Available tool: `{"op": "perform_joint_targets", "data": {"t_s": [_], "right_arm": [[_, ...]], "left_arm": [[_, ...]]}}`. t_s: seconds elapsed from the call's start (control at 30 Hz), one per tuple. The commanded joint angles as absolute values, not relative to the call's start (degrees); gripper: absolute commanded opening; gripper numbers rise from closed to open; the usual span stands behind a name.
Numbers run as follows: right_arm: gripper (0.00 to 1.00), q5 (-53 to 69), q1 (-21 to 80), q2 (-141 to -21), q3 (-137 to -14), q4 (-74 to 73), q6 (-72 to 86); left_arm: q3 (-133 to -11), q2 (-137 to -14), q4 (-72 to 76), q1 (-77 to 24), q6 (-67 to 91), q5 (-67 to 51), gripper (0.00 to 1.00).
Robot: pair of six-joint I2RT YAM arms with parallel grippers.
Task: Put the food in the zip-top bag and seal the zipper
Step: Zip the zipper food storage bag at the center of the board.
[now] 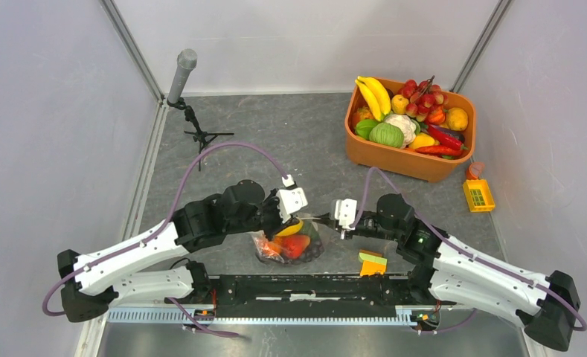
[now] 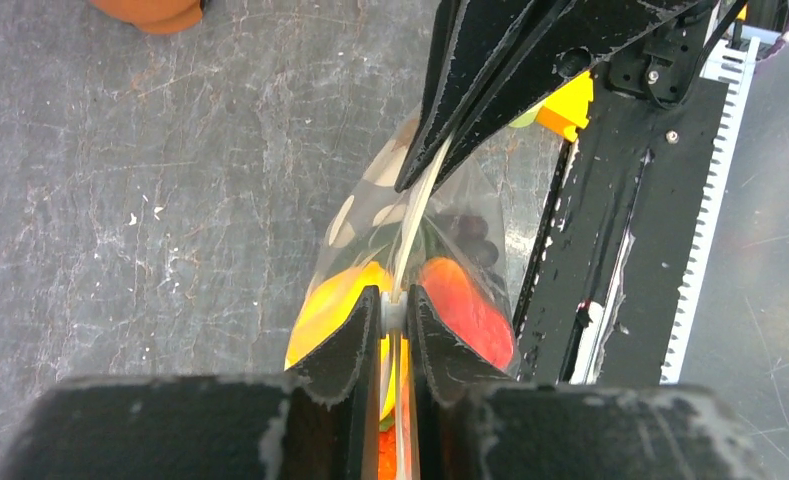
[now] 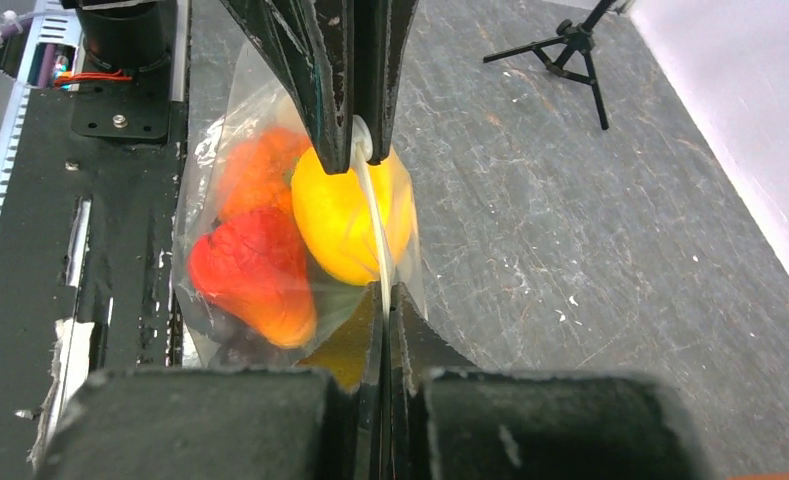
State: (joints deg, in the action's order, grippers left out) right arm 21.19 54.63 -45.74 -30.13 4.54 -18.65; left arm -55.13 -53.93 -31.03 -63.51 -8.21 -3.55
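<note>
The zip-top bag (image 1: 294, 245) hangs stretched between my two grippers over the table's near edge. Through its clear plastic I see the food: a yellow piece (image 3: 340, 215), a red one (image 3: 255, 270) and an orange one (image 3: 260, 170). The zipper (image 2: 418, 215) runs as a taut white strip from one gripper to the other. My left gripper (image 2: 394, 300) is shut on a small white piece at one end of the zipper. At the other end my right gripper (image 3: 384, 295) is shut flat on the strip. From above, the left gripper (image 1: 297, 216) and right gripper (image 1: 340, 227) face each other.
An orange tub (image 1: 405, 160) full of more toy fruit stands at the back right. A small tripod with a grey cylinder (image 1: 190, 111) is at the back left. A yellow crate (image 1: 478, 195) and an orange-green block (image 1: 372, 262) lie to the right; the black base rail (image 1: 312, 286) runs just below the bag.
</note>
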Motion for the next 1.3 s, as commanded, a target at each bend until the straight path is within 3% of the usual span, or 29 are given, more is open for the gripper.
{"op": "perform_joint_targets", "data": {"t_s": [0.0,0.5,0.87,0.9,1.07,1.27], "right_arm": [[0.0,17.8,54.6,-42.2,-27.8,10.1,-16.3],[0.0,4.5,54.6,-37.0,-23.2,12.2,-13.0],[0.02,7.5,54.6,-36.3,-23.4,13.1,-10.4],[0.06,8.2,54.6,-36.7,-23.9,12.7,-10.2],[0.6,11.8,54.6,-38.7,-27.0,9.2,-9.9],[0.72,16.5,54.6,-41.6,-33.3,1.8,-13.1]], "left_arm": [[-54.3,-53.7,-28.6,-63.5,-6.0,-3.5,0.02],[-50.0,-45.7,-31.6,-63.5,-2.9,4.9,0.03],[-49.0,-44.8,-30.9,-63.5,-1.1,6.8,0.03],[-49.0,-45.0,-30.9,-63.5,-1.1,6.6,0.03],[-49.1,-44.9,-29.7,-63.5,-0.9,4.6,0.03],[-48.7,-44.4,-28.2,-63.5,-1.1,4.1,0.03]]}}
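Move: My right fingers are already shut on the bag's zipper, about 7 cm to the right of where my left fingers pinch it near its left end. From my right hand the yellow food in the bag lies some 6 cm left, 2 back and 8 below; the red pepper is about 4 cm left, 6 back and 10 below. An orange block stands on the board roughly 18 cm right, 15 back and 16 below. I draw the two pinches apart: my right hand goes about 3 cm right and 2 cm forward, turning some 15 degrees clockwise, and my left hand, keeping its pinch, follows with about 3 cm to the left and a 10-degree counter-clockwise turn. Then I open my right fingers wide and let go of the zipper, easing back about a centimetre to the left. ##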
